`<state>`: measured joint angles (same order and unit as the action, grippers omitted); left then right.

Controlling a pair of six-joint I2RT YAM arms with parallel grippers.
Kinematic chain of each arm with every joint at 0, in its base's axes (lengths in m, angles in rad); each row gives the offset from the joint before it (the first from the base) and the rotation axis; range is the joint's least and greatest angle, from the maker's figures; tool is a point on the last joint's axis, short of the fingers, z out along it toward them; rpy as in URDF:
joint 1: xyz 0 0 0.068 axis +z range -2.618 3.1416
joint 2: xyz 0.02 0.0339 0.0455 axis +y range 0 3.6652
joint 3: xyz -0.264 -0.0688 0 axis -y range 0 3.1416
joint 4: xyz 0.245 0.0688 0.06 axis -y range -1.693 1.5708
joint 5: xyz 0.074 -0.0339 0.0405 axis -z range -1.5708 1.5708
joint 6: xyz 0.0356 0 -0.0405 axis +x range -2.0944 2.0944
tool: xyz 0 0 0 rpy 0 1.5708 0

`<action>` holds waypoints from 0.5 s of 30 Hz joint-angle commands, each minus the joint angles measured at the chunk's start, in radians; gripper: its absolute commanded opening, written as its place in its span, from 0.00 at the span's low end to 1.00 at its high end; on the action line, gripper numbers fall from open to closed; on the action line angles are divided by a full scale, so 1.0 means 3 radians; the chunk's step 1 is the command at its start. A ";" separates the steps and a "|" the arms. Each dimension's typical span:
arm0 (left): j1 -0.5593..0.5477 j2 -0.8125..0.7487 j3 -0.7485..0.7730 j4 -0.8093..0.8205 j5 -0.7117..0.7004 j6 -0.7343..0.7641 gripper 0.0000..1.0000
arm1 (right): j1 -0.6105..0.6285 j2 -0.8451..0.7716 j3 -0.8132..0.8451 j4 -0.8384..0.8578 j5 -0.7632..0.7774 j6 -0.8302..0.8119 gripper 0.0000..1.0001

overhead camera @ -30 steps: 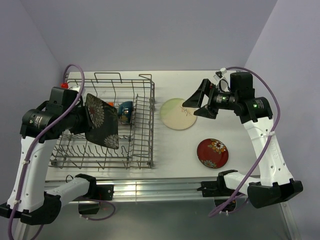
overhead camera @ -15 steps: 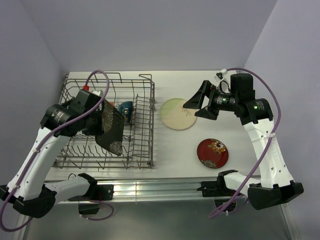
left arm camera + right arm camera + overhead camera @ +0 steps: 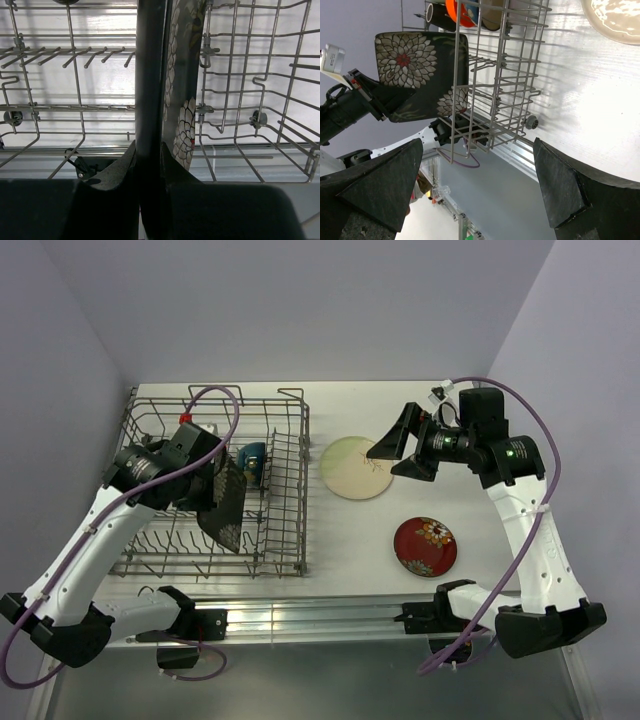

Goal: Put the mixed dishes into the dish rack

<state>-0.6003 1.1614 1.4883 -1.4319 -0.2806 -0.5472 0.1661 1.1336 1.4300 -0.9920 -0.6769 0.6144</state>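
The grey wire dish rack (image 3: 288, 490) stands on the left of the table. My left gripper (image 3: 207, 487) is shut on the black square floral plate (image 3: 228, 510), which is upright and edge-on over the rack's tines. In the left wrist view the plate (image 3: 182, 75) runs up between the closed fingers of the left gripper (image 3: 148, 150). My right gripper (image 3: 398, 450) hovers open and holds nothing, beside the pale green-cream plate (image 3: 352, 470). The red floral plate (image 3: 425, 545) lies flat to the front right. A dark blue bowl (image 3: 251, 462) sits in the rack.
The right wrist view shows the rack (image 3: 510, 90) side-on, the black plate (image 3: 415, 70) held mostly above it, an orange bowl (image 3: 457, 12) at its far end and the pale plate (image 3: 615, 12). White table (image 3: 340, 540) lies between rack and plates; purple walls enclose the back and sides.
My left arm has swung right with the black plate, turning it from face-on to edge-on and bringing it down toward the rack. The right arm has stayed still.
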 commanded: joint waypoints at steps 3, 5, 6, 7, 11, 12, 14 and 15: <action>-0.0024 -0.0072 -0.0037 0.0197 -0.0164 -0.0042 0.00 | 0.0009 0.0021 -0.0026 -0.0012 0.0058 -0.0069 0.98; -0.0039 -0.0052 -0.0098 0.0202 -0.0169 -0.0042 0.00 | 0.0014 0.0026 -0.0062 -0.0017 0.0088 -0.0084 0.98; -0.0049 -0.0031 -0.0119 0.0212 -0.0174 -0.0047 0.00 | 0.0014 0.0041 -0.0078 -0.0022 0.0109 -0.0089 0.98; -0.0055 -0.0016 -0.0139 0.0217 -0.0174 -0.0052 0.00 | 0.0014 0.0046 -0.0103 -0.0032 0.0139 -0.0095 0.98; -0.0060 0.0040 -0.0252 0.0314 -0.0118 -0.0109 0.00 | 0.0014 0.0118 -0.0272 0.0054 0.0282 -0.0100 0.98; -0.0060 0.0106 -0.0267 0.0314 -0.0108 -0.0139 0.00 | 0.0009 0.0163 -0.0323 0.0095 0.0338 -0.0095 0.98; -0.0105 0.0158 -0.0318 0.0329 -0.0103 -0.0175 0.00 | -0.0027 0.0215 -0.0496 0.0259 0.0334 -0.0034 0.98; -0.0121 0.0198 -0.0328 0.0345 -0.0123 -0.0221 0.00 | -0.0032 0.0261 -0.0558 0.0335 0.0329 -0.0018 0.98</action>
<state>-0.6209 1.2114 1.3865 -1.3960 -0.2867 -0.5751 0.1654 1.1831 1.3064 -0.9646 -0.6090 0.6052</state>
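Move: The left hand, with the black square plate already in its grip, has the gap among the front tines about 4 cm ahead, 3 cm right and 19 cm below. The blue bowl is some 18 cm ahead and 7 cm right, the orange bowl equally far ahead but 2 cm left, both about 16 cm down. From the open right hand the cream plate lies about 20 cm ahead and 6 cm left, the red plate 2 cm back and 13 cm right, both some 32 cm lower. Still pinching the black square plate, held on edge, the left hand lowers it about 4 cm towards the rack's front tines, picking up speed and tipping slightly more downward. The empty right hand, fingers kept wide, starts sinking faster and faster over the table, about 6 cm with a little forward reach towards the cream plate, its fingers tipping down some 5 to 10 degrees. ##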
